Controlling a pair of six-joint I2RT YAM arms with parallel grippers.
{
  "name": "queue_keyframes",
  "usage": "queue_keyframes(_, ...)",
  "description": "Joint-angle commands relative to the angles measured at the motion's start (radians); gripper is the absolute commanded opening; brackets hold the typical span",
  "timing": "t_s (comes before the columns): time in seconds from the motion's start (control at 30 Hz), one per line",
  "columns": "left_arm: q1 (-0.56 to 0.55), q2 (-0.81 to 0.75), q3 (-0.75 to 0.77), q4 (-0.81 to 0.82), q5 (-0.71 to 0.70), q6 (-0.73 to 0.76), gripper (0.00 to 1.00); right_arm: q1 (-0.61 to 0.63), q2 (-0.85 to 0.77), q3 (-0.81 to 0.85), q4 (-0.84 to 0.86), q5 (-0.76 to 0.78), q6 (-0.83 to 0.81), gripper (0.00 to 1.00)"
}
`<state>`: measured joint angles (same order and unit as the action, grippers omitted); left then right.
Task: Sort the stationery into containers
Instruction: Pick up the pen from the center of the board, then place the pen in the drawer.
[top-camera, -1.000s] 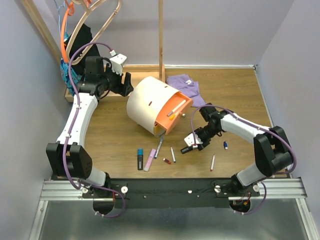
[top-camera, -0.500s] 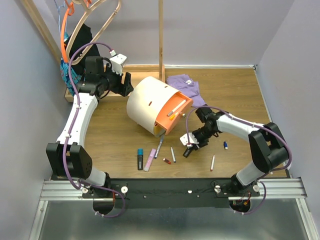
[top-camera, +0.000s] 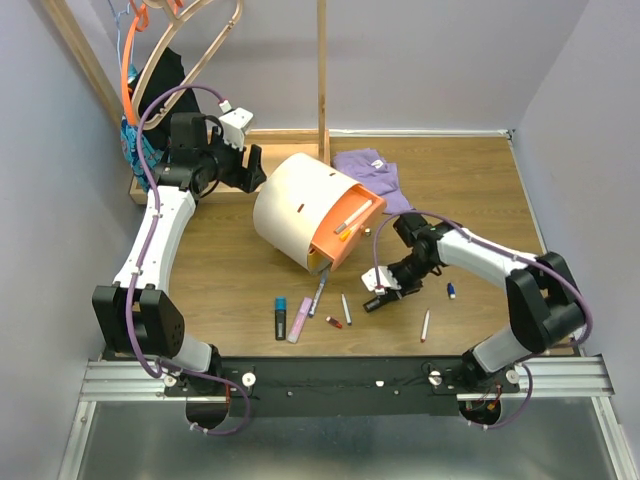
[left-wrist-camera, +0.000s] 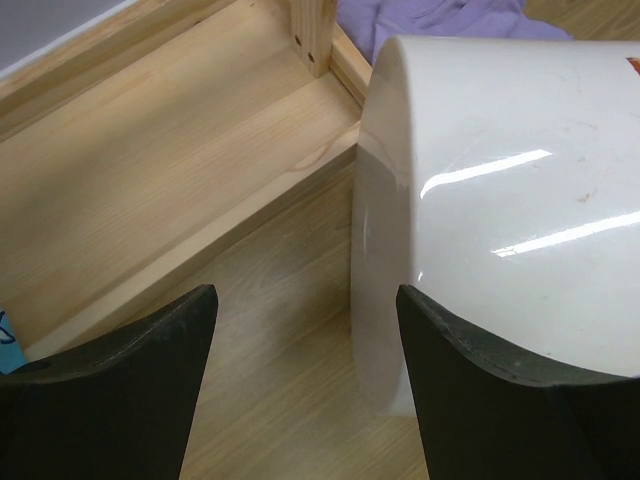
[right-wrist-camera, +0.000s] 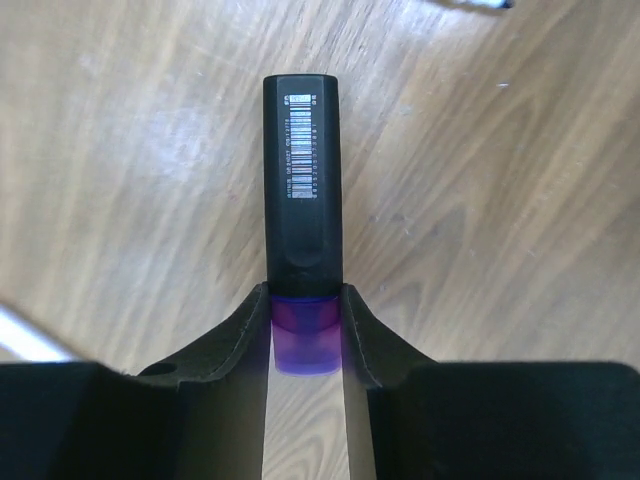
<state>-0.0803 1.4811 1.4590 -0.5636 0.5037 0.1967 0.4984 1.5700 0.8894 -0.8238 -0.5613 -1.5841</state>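
My right gripper is low over the table right of the drum, shut on a black marker; both fingers press its purple end. The marker's black body sticks out ahead of the fingertips over the wood. The container, a cream-white drum, lies tilted with its orange drawer open and a white pen inside. Loose stationery lies in front of it: a black marker with a blue cap, a pink marker, a white pen and another pen. My left gripper stands open behind the drum, holding nothing.
A purple cloth lies behind the drum. A wooden post rises at the back, with a low wooden ledge at its foot. Hangers are at the back left. A small blue item lies beside my right forearm.
The right gripper's jaws have narrowed onto the marker's purple end, and the wrist has shifted slightly left. The left arm has not moved.
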Motion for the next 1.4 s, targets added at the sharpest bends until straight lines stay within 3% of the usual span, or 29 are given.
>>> queue_keyframes(0.0,-0.001,0.008,-0.014,-0.018,-0.011,0.003,0.82,0.003,-0.191,0.095,-0.136,0.018,0.07,0.09)
queue_keyframes(0.23,-0.001,0.019,0.038,0.018,0.007,-0.017,0.82,-0.024,-0.369,0.267,-0.192,0.135,0.165,0.06)
queue_keyframes(0.5,-0.001,0.024,0.096,0.042,0.018,-0.036,0.82,-0.054,-0.294,0.568,-0.063,0.262,0.187,0.05)
queue_keyframes(0.7,-0.001,-0.013,0.064,0.042,0.016,-0.033,0.82,-0.054,-0.177,0.732,-0.031,0.226,0.082,0.05)
queue_keyframes(0.93,0.001,-0.07,0.008,0.045,0.015,-0.026,0.82,-0.054,-0.1,0.755,-0.021,0.192,-0.187,0.06)
queue_keyframes(1.37,0.043,-0.12,-0.049,0.068,0.024,-0.048,0.82,-0.054,-0.087,0.758,-0.126,0.077,-0.45,0.11)
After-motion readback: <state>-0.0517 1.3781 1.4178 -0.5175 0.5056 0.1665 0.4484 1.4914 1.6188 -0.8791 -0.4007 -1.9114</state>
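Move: The right hand's fingers are already shut on the black-and-purple pen, low over the board; the open orange drawer lies about 12 cm ahead of this hand, 10 cm left and 12 cm higher. The slim white pen lies 9 cm left and 3 cm back, the short red marker 12 cm left and 6 cm back, both on the board about 2 cm lower. From the left hand the drawer is some 17 cm right, 8 cm back and 11 cm lower. Keeping its pinch on the purple-cap end of the pen, the right hand climbs quickly, almost straight up at first, then up and forward, ending some 28 cm higher and 17 cm farther out with a little leftward drift, above and just beyond the right side of the orange drawer. On the way the wrist swings the fingers up by about 50 degrees, from pointing steeply down to slanting forward, left and down, while the empty, open left hand rises about 3 cm beside the white drum. ##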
